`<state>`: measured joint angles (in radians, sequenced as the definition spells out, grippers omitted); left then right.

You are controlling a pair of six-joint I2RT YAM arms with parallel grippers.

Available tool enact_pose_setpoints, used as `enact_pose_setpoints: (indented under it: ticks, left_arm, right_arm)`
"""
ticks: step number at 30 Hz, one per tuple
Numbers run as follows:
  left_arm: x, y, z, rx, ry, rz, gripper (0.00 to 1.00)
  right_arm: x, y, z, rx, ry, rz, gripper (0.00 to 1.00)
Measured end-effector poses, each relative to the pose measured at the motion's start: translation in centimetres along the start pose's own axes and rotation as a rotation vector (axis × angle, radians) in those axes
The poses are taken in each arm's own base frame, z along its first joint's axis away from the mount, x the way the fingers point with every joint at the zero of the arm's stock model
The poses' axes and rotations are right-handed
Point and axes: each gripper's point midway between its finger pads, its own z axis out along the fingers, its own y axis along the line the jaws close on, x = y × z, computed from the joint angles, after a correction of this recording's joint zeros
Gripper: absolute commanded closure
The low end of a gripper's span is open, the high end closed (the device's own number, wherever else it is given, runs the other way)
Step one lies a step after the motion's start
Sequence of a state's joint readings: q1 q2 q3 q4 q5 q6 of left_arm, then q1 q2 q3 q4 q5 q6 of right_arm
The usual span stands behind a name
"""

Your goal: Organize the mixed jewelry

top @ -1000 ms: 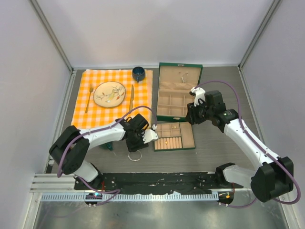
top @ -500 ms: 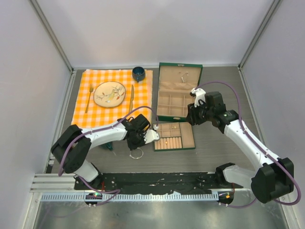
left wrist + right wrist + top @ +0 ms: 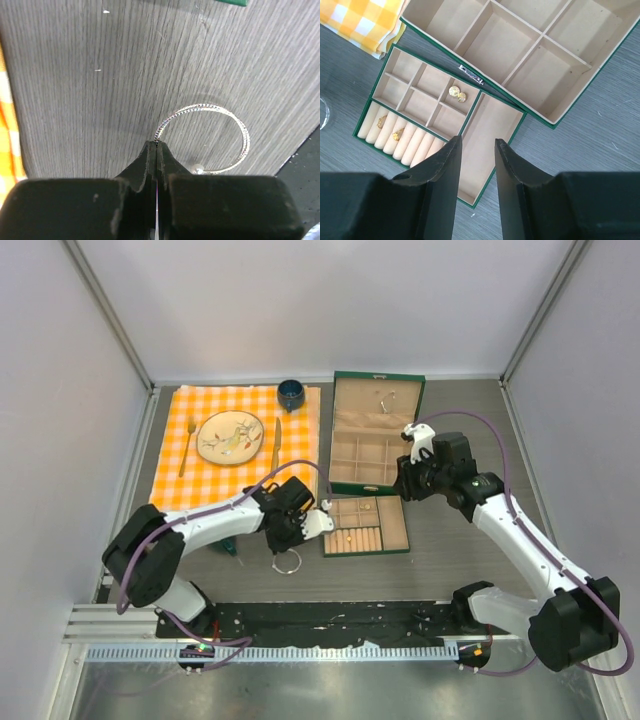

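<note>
A thin silver wire bangle (image 3: 210, 105) with a pearl-like end (image 3: 197, 169) lies low against the grey table, left of the tray. My left gripper (image 3: 157, 145) is shut on the bangle's wire at its far-left side. From above, the bangle (image 3: 287, 562) shows just below the left gripper (image 3: 284, 547). My right gripper (image 3: 477, 141) hangs open and empty above the green tray (image 3: 470, 197). Two gold studs (image 3: 457, 94) sit in one tray compartment. Small gold pieces (image 3: 398, 134) rest on the ring rolls.
The open green box (image 3: 375, 435) stands behind the tray (image 3: 397, 527). An orange checked cloth (image 3: 300, 455) at the back left carries a plate (image 3: 230, 437), a gold fork (image 3: 186, 445), a gold knife (image 3: 276, 445) and a dark cup (image 3: 291, 393).
My left gripper has shut on the bangle's wire, and the bangle has shifted slightly. The right arm has barely moved.
</note>
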<state>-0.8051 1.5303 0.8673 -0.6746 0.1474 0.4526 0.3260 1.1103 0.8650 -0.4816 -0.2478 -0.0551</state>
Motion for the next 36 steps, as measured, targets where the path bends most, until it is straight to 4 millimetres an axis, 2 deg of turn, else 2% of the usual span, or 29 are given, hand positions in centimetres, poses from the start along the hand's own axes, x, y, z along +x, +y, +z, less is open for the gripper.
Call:
enact_pose_setpoints:
  ticks: [14, 20, 24, 28, 32, 36]
  left_arm:
    - [-3.9, 0.5, -4.0, -0.009, -0.116, 0.010, 1.00]
    - [-8.6, 2.6, -7.7, -0.078, -0.238, 0.005, 1.00]
    - [-12.8, 5.3, -10.7, -0.140, -0.325, -0.001, 1.00]
    - [-16.8, 9.1, -12.3, -0.201, -0.373, -0.018, 1.00]
    - [-19.8, 12.7, -12.3, -0.239, -0.379, -0.042, 1.00]
    - [-21.9, 16.3, -11.1, -0.270, -0.365, -0.067, 1.00]
  right_arm:
    - [-0.1, -1.5, -0.2, 0.061, -0.006, 0.012, 0.62]
    - [-1.4, -4.5, -1.1, 0.185, -0.039, 0.040, 0.60]
    - [-2.9, -7.8, -2.4, 0.294, -0.080, 0.091, 0.60]
    - [-3.0, -10.4, -2.8, 0.368, -0.083, 0.142, 0.60]
    - [-2.4, -10.9, -2.3, 0.379, -0.059, 0.166, 0.60]
    - [-2.5, -10.9, -2.2, 0.378, -0.060, 0.172, 0.60]
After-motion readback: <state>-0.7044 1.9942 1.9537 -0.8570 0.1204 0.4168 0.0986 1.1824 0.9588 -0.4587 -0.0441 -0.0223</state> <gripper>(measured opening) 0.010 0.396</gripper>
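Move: I already have the bracelet pinched in my left hand, low over the table. From there the jewelry box's middle is about 21 cm ahead and 22 cm to the right, roughly level in height. The ring tray sits 21 cm right and only 6 cm ahead; the knife on the checkered cloth lies some 25 cm straight ahead. From my right hand, empty, the box's middle is about 12 cm ahead, 5 cm left and 12 cm below. Keeping the bracelet pinched, I raise my left hand almost straight up at first, then sweep forward and to the right, still climbing, past the tray to above the box's left edge: about 20 cm forward, 16 up and 14 right. The wrist tilts some 25 degrees, swinging the fingertips forward and right. I draw my empty, part-open right hand about 10 cm right and 5 forward, away from the box, turning clockwise. ##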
